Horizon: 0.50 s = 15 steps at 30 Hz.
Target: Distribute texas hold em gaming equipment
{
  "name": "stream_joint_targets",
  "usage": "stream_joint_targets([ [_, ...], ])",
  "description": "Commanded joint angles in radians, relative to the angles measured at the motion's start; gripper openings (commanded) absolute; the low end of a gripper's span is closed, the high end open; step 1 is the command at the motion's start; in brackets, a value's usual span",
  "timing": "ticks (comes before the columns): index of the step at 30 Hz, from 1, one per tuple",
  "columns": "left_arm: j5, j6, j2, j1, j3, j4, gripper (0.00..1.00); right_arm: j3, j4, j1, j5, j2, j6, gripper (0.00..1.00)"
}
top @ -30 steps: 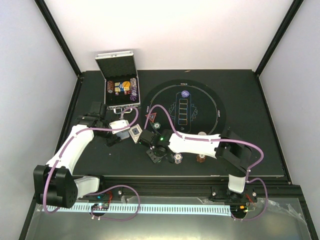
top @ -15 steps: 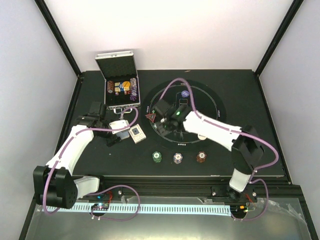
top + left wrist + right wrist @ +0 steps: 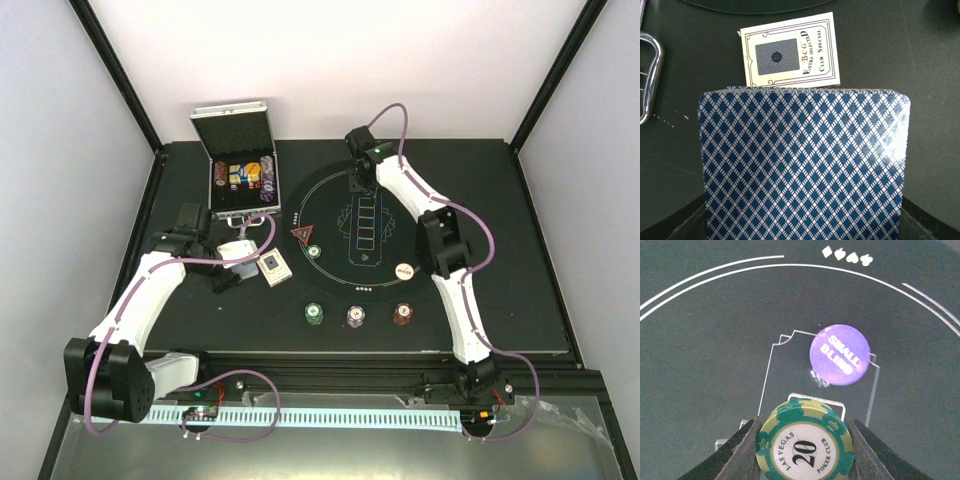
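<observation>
My right gripper (image 3: 805, 440) is shut on a small stack of green "20" poker chips (image 3: 805, 447), held over the far end of the mat, just short of the purple "small blind" button (image 3: 840, 354). In the top view it (image 3: 361, 182) hovers at the mat's far rim. My left gripper (image 3: 226, 268) is shut on a deck of blue diamond-backed playing cards (image 3: 802, 165), which hides its fingers. The card box (image 3: 790, 50) lies just beyond the deck. Green (image 3: 315, 314), white (image 3: 355, 315) and brown-red (image 3: 402, 313) chip stacks stand along the near side. A red triangle token (image 3: 303, 236) and a white button (image 3: 404, 270) lie on the mat.
The open silver case (image 3: 240, 170) stands at the back left with more pieces inside; its handle (image 3: 650, 75) shows left of the deck. The round black printed mat (image 3: 420, 215) covers the table's middle. Another chip (image 3: 313, 251) lies by the triangle token.
The right arm swung from the near chip stacks across to the mat's far end, carrying green chips. The left arm and its cards have stayed put.
</observation>
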Motion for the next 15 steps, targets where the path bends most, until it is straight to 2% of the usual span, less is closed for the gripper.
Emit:
stream_joint_targets([
  [1, 0.025, 0.011, -0.018, 0.004, 0.050, -0.033, 0.01, 0.194, -0.105, 0.006, -0.024, 0.152, -0.025, 0.11],
  [15, 0.016, 0.013, -0.026, 0.004, 0.050, -0.044, 0.02, 0.101, 0.001, -0.010, -0.026, 0.209, 0.007, 0.13],
])
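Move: The right hand, holding a green chip, hovers over the far end of the mat. The small blind button lies about 6 cm ahead of it, 2 cm to its right and 9 cm below. The printed card slots centre some 4 cm back and 1 cm right; the already placed green chip is about 14 cm back and 13 cm left, the red triangle 8 cm back and 16 cm left. From the left hand, the small blind button is roughly 27 cm ahead, 35 cm right and 11 cm lower. Still pinching the green chip by its sides, the right hand brings it down to the mat just behind and left of the small blind button. It drops quickly, about 8 cm nearly straight down, while the fingers tip some 5 degrees nearer vertical; then it holds there, its grip unchanged. ##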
